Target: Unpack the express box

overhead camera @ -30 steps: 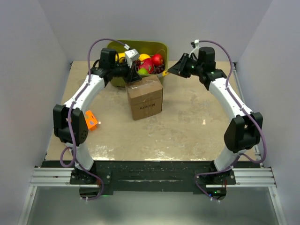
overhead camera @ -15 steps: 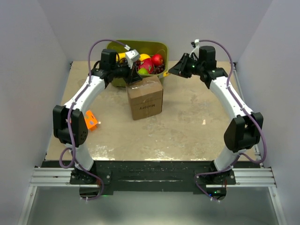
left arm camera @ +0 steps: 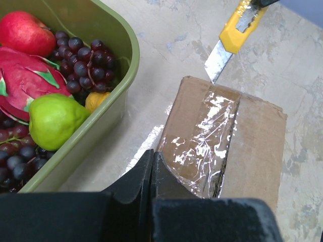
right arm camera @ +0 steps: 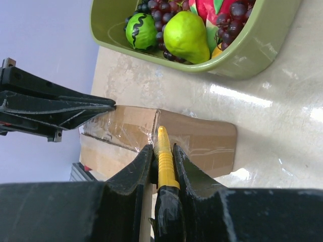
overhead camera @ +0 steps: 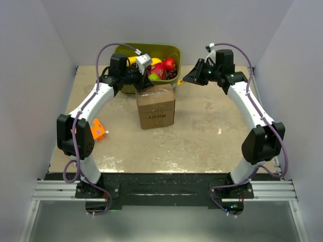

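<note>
The express box (overhead camera: 156,107) is a brown carton with clear tape along its top seam, standing mid-table just in front of the bin. It also shows in the left wrist view (left arm camera: 255,136) and the right wrist view (right arm camera: 202,137). My left gripper (overhead camera: 146,83) is shut and empty, with its fingertips (left arm camera: 153,157) at the box's taped top edge on the bin side. My right gripper (overhead camera: 185,79) is shut on a yellow utility knife (right arm camera: 163,151). The knife's blade (left arm camera: 217,61) points at the far end of the tape seam and touches or nearly touches the box edge.
An olive-green bin (overhead camera: 174,52) of fruit stands right behind the box, with its rim (left arm camera: 128,60) close to my left fingers. A flat orange package (overhead camera: 97,128) lies at the left, beside the left arm's elbow.
Only the right wrist shifted slightly; the right gripper with the knife edged a little right. The box has hardly moved.
</note>
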You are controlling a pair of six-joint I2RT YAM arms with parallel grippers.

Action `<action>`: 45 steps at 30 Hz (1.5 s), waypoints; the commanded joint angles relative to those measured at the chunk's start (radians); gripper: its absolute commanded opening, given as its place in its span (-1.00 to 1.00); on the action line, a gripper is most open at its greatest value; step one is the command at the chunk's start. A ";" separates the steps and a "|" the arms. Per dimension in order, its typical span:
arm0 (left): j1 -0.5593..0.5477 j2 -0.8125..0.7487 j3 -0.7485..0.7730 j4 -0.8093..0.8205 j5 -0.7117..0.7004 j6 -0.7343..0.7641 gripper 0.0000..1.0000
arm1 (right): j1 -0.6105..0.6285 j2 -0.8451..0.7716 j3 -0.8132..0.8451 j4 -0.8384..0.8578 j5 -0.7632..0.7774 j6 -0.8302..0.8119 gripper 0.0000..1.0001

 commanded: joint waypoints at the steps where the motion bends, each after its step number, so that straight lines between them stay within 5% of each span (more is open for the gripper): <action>1: 0.002 -0.001 -0.034 -0.047 -0.098 -0.003 -1.00 | 0.003 -0.046 0.028 -0.149 -0.055 -0.062 -1.00; 16: -0.009 -0.032 -0.051 -0.025 -0.109 -0.004 -1.00 | 0.003 -0.071 0.031 -0.174 -0.065 -0.099 -1.00; 28: -0.010 -0.159 -0.057 0.005 -0.009 -0.039 -1.00 | 0.062 0.142 0.241 -0.064 -0.051 -0.073 -1.00; 29: -0.010 -0.168 -0.070 0.010 0.005 -0.040 -0.96 | 0.073 0.159 0.266 -0.062 -0.052 -0.076 -1.00; 32: -0.010 -0.194 -0.080 0.024 -0.012 -0.070 -0.15 | 0.105 0.220 0.347 -0.060 -0.054 -0.087 -1.00; 35: -0.010 -0.197 -0.076 0.034 -0.017 -0.081 0.16 | 0.108 0.254 0.380 -0.067 -0.040 -0.100 -1.00; 45: 0.033 -0.145 -0.083 0.048 -0.103 -0.154 0.37 | 0.015 0.219 0.427 -0.068 -0.014 -0.150 -1.00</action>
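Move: Close behind the right hand, whose shut fingers hold the yellow knife, stands the taped box: its middle is about 9 cm back, 12 cm to the left and 12 cm below. From that hand the fruit basket's middle is roughly 9 cm ahead, 17 cm left and 14 cm down. The left hand's closed fingertips rest on the box's far-left top; the box's middle lies some 6 cm back, 5 cm right and 8 cm below them. Drawing the knife back about 3.5 cm by the box's upper right edge, where the seam tape ends, the right hand then reverses, going roughly 8 cm forward and 5 cm left to the basket's near rim, grip kept. The left hand first stays with closed fingers on the box top, then lifts some 4 cm and backs about 3 cm, fingers opening well apart. ##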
